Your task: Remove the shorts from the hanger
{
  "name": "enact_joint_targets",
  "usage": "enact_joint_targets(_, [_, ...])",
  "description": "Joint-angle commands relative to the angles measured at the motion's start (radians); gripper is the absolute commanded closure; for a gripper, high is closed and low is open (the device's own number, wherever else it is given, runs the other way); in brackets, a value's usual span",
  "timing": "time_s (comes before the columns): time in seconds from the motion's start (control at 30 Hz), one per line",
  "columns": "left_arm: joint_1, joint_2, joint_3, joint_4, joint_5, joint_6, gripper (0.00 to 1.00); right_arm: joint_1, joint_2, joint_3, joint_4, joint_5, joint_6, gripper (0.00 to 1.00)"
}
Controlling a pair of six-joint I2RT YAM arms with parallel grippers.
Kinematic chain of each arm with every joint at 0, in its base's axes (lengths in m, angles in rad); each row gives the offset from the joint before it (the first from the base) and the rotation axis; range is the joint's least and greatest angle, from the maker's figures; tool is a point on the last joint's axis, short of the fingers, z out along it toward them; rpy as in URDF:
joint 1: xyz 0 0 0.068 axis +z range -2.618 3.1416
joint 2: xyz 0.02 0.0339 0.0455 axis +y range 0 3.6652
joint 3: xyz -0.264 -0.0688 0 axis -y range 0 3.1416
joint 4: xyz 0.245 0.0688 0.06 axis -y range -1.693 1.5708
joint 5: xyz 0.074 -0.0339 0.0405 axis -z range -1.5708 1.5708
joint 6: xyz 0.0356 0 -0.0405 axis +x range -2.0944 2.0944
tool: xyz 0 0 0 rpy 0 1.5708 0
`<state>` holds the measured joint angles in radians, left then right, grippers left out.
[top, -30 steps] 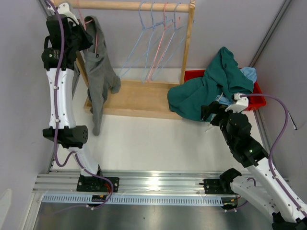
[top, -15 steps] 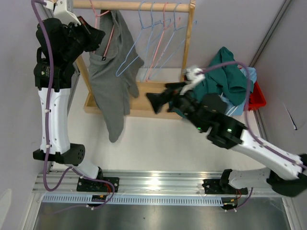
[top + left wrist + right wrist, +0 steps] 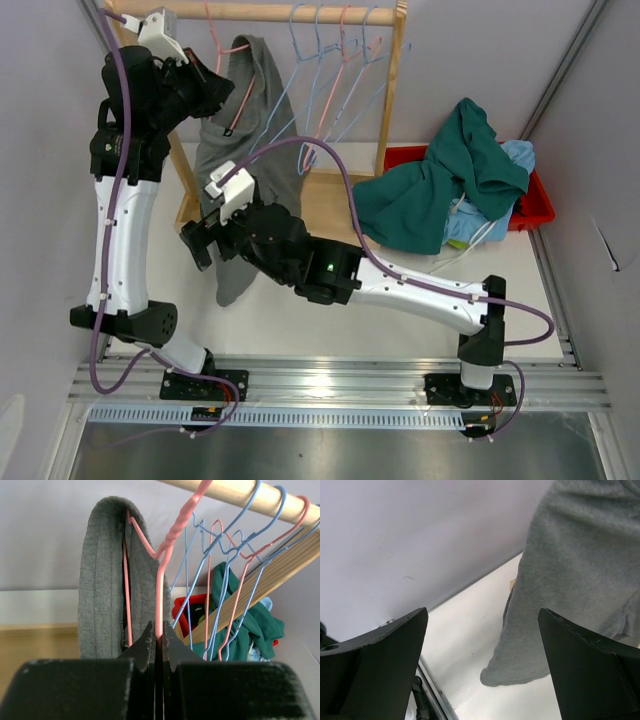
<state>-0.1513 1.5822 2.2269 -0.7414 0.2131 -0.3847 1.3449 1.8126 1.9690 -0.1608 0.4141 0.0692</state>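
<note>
Grey shorts [image 3: 230, 160] hang from one end of a pink hanger [image 3: 232, 112] near the left end of the wooden rail. In the left wrist view the grey waistband [image 3: 102, 580] arches over the pink hanger [image 3: 161, 580], and my left gripper [image 3: 159, 630] is shut on its wire stem. From above, the left gripper [image 3: 222, 92] sits just left of the cloth. My right gripper [image 3: 200, 243] reaches across to the loose side of the shorts. Its jaws stand wide open [image 3: 482, 611] with nothing between them, and the grey leg hem [image 3: 570, 570] hangs just ahead.
The wooden rack has a top rail [image 3: 270, 12] and a flat base [image 3: 320, 205]. Several empty blue and pink hangers [image 3: 335, 70] hang at its right. A red bin [image 3: 535, 205] at the right holds dark teal shorts [image 3: 440, 190] and light blue shorts [image 3: 518, 155].
My right arm has swung from the red bin across to the left, up to the grey shorts' lower leg. The left gripper has carried hanger and shorts rightward along the rail.
</note>
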Motion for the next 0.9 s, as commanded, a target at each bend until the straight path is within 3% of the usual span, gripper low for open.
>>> enact_joint_targets(0.0, [-0.005,-0.09,-0.004,0.129,0.023,-0.011,1.0,-0.015,0.031,0.097,0.027,0.041,-0.026,0.01])
enact_joint_targets(0.4, [-0.005,-0.168,-0.056,0.149,0.078,-0.062,1.0,-0.056,0.171,0.205,0.052,0.118,0.009,0.03])
enact_joint_targets(0.5, [-0.005,-0.175,-0.075,0.18,0.101,-0.094,1.0,-0.046,0.197,0.215,0.058,0.109,0.017,0.48])
enact_joint_targets(0.53, [-0.005,-0.176,-0.084,0.189,0.098,-0.097,1.0,-0.044,0.198,0.215,0.06,0.109,0.021,0.68])
enact_joint_targets(0.63, [-0.005,-0.171,-0.072,0.188,0.089,-0.091,1.0,-0.021,0.186,0.18,0.041,0.12,0.049,1.0])
enact_joint_targets(0.87, [-0.004,-0.104,0.042,0.132,-0.047,0.015,1.0,0.146,0.041,-0.134,0.084,0.228,0.101,1.0])
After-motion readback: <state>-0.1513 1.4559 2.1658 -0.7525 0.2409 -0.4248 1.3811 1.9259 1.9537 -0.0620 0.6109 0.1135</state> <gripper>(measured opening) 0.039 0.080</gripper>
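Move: The grey shorts hang roughly 10 cm ahead of the open right hand and 3 cm to its right, their middle about 3 cm lower. From the left hand, which still pinches the near end of the pink hanger, that middle is some 12 cm ahead, 4 cm right and 15 cm down. The empty hangers hang about 16 cm to the right of the shorts and 3 cm farther out. The right fingers close on the near edge of the grey shorts after reaching about 5 cm forward, with some left and then down, the hand swinging slightly clockwise; they then draw the cloth back about 4 cm and down. Meanwhile the left hand keeps its pinch on the pink hanger and pulls it back about 5 cm and up, then eases slightly down. ##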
